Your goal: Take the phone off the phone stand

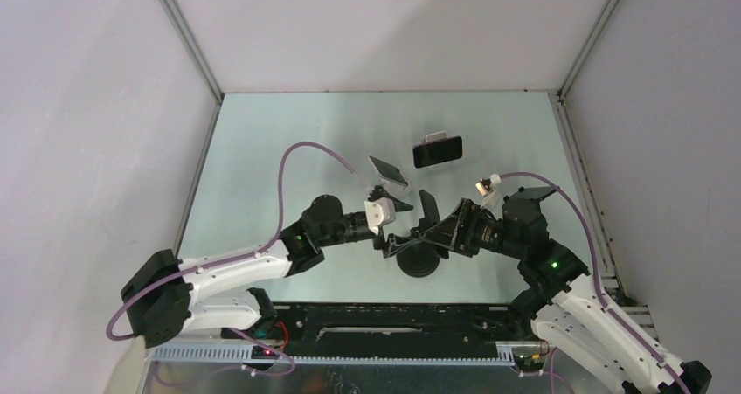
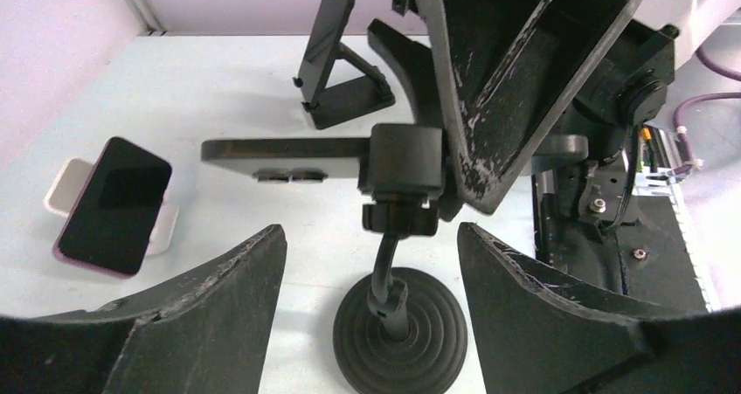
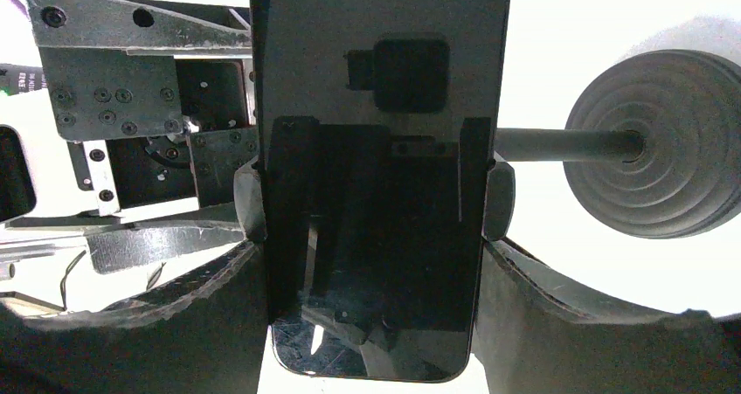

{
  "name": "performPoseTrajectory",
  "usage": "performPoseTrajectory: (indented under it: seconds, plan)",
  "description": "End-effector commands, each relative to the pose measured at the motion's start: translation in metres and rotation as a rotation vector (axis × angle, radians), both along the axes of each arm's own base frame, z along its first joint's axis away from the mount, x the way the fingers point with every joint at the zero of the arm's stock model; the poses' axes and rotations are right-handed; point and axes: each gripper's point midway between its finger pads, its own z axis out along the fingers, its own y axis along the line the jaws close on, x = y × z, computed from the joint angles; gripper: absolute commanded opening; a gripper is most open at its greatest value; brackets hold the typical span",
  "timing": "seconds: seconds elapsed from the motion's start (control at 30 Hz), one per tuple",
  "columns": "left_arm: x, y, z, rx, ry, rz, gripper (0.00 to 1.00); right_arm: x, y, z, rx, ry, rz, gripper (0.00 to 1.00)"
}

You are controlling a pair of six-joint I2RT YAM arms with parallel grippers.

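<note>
A dark phone (image 3: 376, 106) sits flat in the clamp (image 2: 404, 162) of a black phone stand with a ribbed round base (image 2: 400, 328) (image 1: 418, 261). My right gripper (image 3: 371, 272) (image 1: 432, 221) is shut on the phone, with its fingers (image 3: 192, 315) pressed against both long edges just below the clamp arms. My left gripper (image 2: 371, 263) (image 1: 385, 239) is open, well above the table. Its fingers (image 2: 210, 315) stand on either side of the stand's stem (image 2: 389, 276) and touch nothing. In the left wrist view the phone (image 2: 280, 149) shows edge-on.
Another phone leans on a white stand (image 1: 437, 149) (image 2: 114, 206) farther back. A third device rests on a white stand (image 1: 389, 174) (image 2: 336, 53) behind the left gripper. The enclosure walls rise on both sides, and the black rail (image 1: 393, 324) runs along the near edge.
</note>
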Motion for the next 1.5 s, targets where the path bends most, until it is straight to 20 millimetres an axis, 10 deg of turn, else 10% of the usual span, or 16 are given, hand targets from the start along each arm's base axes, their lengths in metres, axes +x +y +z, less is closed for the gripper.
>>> performPoseTrajectory:
  seconds: [0.0, 0.67, 1.2, 1.3, 1.37, 1.47]
  plan:
    - [-0.010, -0.015, 0.018, -0.042, -0.018, -0.104, 0.79, -0.006, 0.004, 0.005, 0.024, -0.016, 0.045, 0.00]
    - [-0.007, -0.033, 0.015, -0.077, 0.033, -0.141, 0.66, -0.006, 0.005, 0.000, 0.031, 0.000, 0.043, 0.00]
    - [-0.009, -0.040, 0.005, -0.022, 0.079, -0.173, 0.25, -0.006, 0.004, -0.004, 0.026, 0.006, 0.042, 0.00]
    - [-0.004, -0.039, 0.002, -0.012, 0.081, -0.134, 0.03, -0.007, 0.004, -0.003, 0.029, 0.008, 0.047, 0.00]
    - [-0.005, -0.036, 0.001, 0.001, 0.078, -0.130, 0.00, -0.007, 0.004, -0.003, 0.027, 0.006, 0.044, 0.06]
    - [-0.007, -0.031, 0.000, 0.015, 0.072, -0.124, 0.00, -0.006, 0.002, -0.006, 0.018, 0.009, 0.036, 0.54]
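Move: The neck joint of the phone stand, behind the phone, sits about 4 cm to the right of my left hand, 1 cm back and 2 cm lower. The phone, its back to my left hand, is some 6 cm to that hand's right and about level with it in reach and height. The stand's round base lies roughly 17 cm below, 5 cm right. My right hand already has the phone between its fingers, with the neck joint about 2 cm to its left. I bring my left hand about 3 cm to the right, easing down and a little back, onto the neck joint behind the phone. I turn it clockwise some 8 degrees, then close its fingers from wide to well under half open until they pinch the joint from both sides. My right hand stays put, still gripping the phone. ##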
